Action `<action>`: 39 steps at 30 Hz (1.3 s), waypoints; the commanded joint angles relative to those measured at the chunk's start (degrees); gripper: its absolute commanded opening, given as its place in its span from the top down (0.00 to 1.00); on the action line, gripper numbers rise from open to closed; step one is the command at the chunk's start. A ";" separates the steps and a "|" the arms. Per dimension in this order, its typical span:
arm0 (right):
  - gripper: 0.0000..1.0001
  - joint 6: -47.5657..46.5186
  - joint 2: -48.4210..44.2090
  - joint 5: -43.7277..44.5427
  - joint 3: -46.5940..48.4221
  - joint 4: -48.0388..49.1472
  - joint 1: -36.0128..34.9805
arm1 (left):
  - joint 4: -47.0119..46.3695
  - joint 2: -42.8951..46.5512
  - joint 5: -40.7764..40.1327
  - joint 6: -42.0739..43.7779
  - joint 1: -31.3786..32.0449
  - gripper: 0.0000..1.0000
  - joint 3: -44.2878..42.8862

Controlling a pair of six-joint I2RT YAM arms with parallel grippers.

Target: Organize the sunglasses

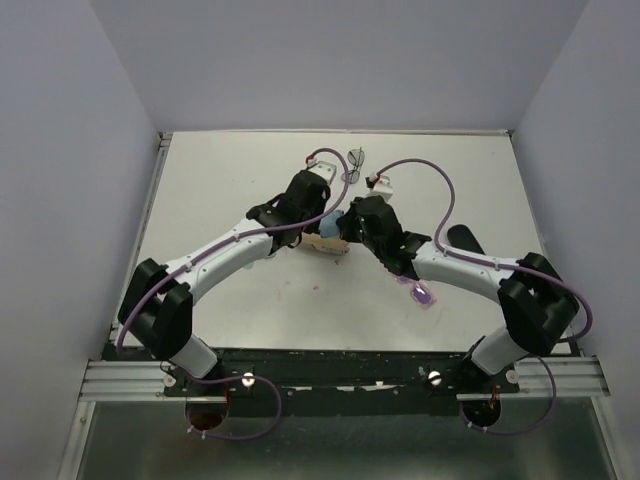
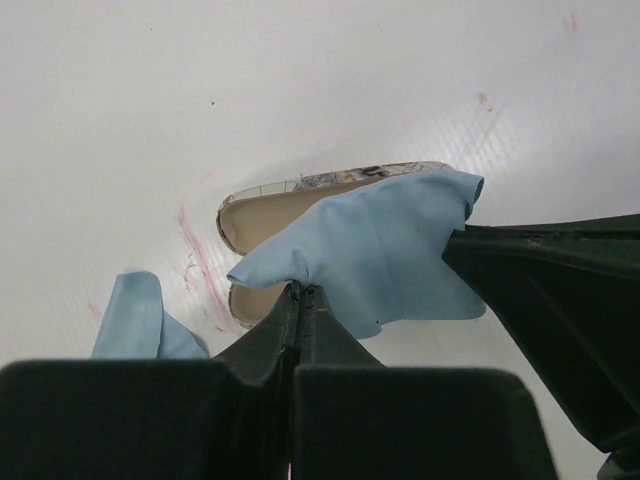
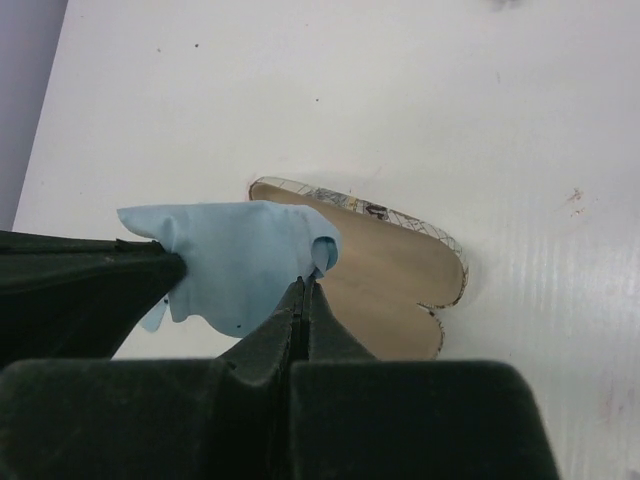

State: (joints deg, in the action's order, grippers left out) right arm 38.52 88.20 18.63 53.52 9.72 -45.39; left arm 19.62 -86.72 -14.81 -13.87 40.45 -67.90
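The dark-framed sunglasses (image 1: 355,159) lie at the far middle of the table. The pink-purple sunglasses (image 1: 422,293) lie under my right forearm. Both grippers meet at the table's middle, away from both pairs. My left gripper (image 2: 300,290) is shut on a light blue cloth (image 2: 380,250). My right gripper (image 3: 303,285) is shut on the same cloth (image 3: 240,265), which hangs stretched between them just above the beige pouch (image 2: 270,210). The pouch also shows in the right wrist view (image 3: 400,280) and in the top view (image 1: 325,243).
A black oblong case (image 1: 466,240) lies just beyond my right forearm. More blue cloth (image 2: 140,320) hangs at the lower left of the left wrist view. White walls enclose the table on three sides. Faint pink marks (image 2: 195,260) stain the table by the pouch.
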 commanded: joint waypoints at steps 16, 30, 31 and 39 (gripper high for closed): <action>0.99 1.99 13.48 2.46 5.28 5.75 1.70 | 2.36 -12.24 3.65 8.07 -5.11 1.00 -5.75; 0.99 4.54 15.86 1.58 1.68 10.41 2.14 | 2.44 -17.43 0.58 8.24 -5.38 1.00 -8.56; 0.99 4.80 16.21 1.23 1.59 10.59 2.06 | 2.88 -17.78 -0.04 8.33 -5.38 1.00 -9.00; 0.99 6.30 16.12 1.76 0.19 11.38 2.14 | 4.20 -19.19 -1.19 8.68 -5.64 1.00 -9.80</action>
State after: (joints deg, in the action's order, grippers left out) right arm 43.31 103.59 19.97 55.13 18.70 -43.40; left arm 22.65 -104.92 -14.24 -5.80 35.18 -76.40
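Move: Each hand already holds one side of the light blue cloth. The open glasses case it is taken to lies about 7 cm ahead and 14 cm below the left hand, 3 cm to its right; from the right hand, about 7 cm ahead, 4 cm left and 13 cm below. A second blue cloth lies some 17 cm left of the left hand and 4 cm ahead. The grey sunglasses stand some 20 cm beyond the case and 7 cm to its right, the purple ones about 22 cm right of it and 12 cm nearer. Both hands keep the cloth pinched and stretched between their shut fingers and carry it down and forward over the open case, sinking about 8 cm while reaching out some 4 to 5 cm, quick at first and then easing. The left also drifts a little left and tilts roughly 15 degrees, its left side rising and fingers tipping down; the right finishes almost straight down. ##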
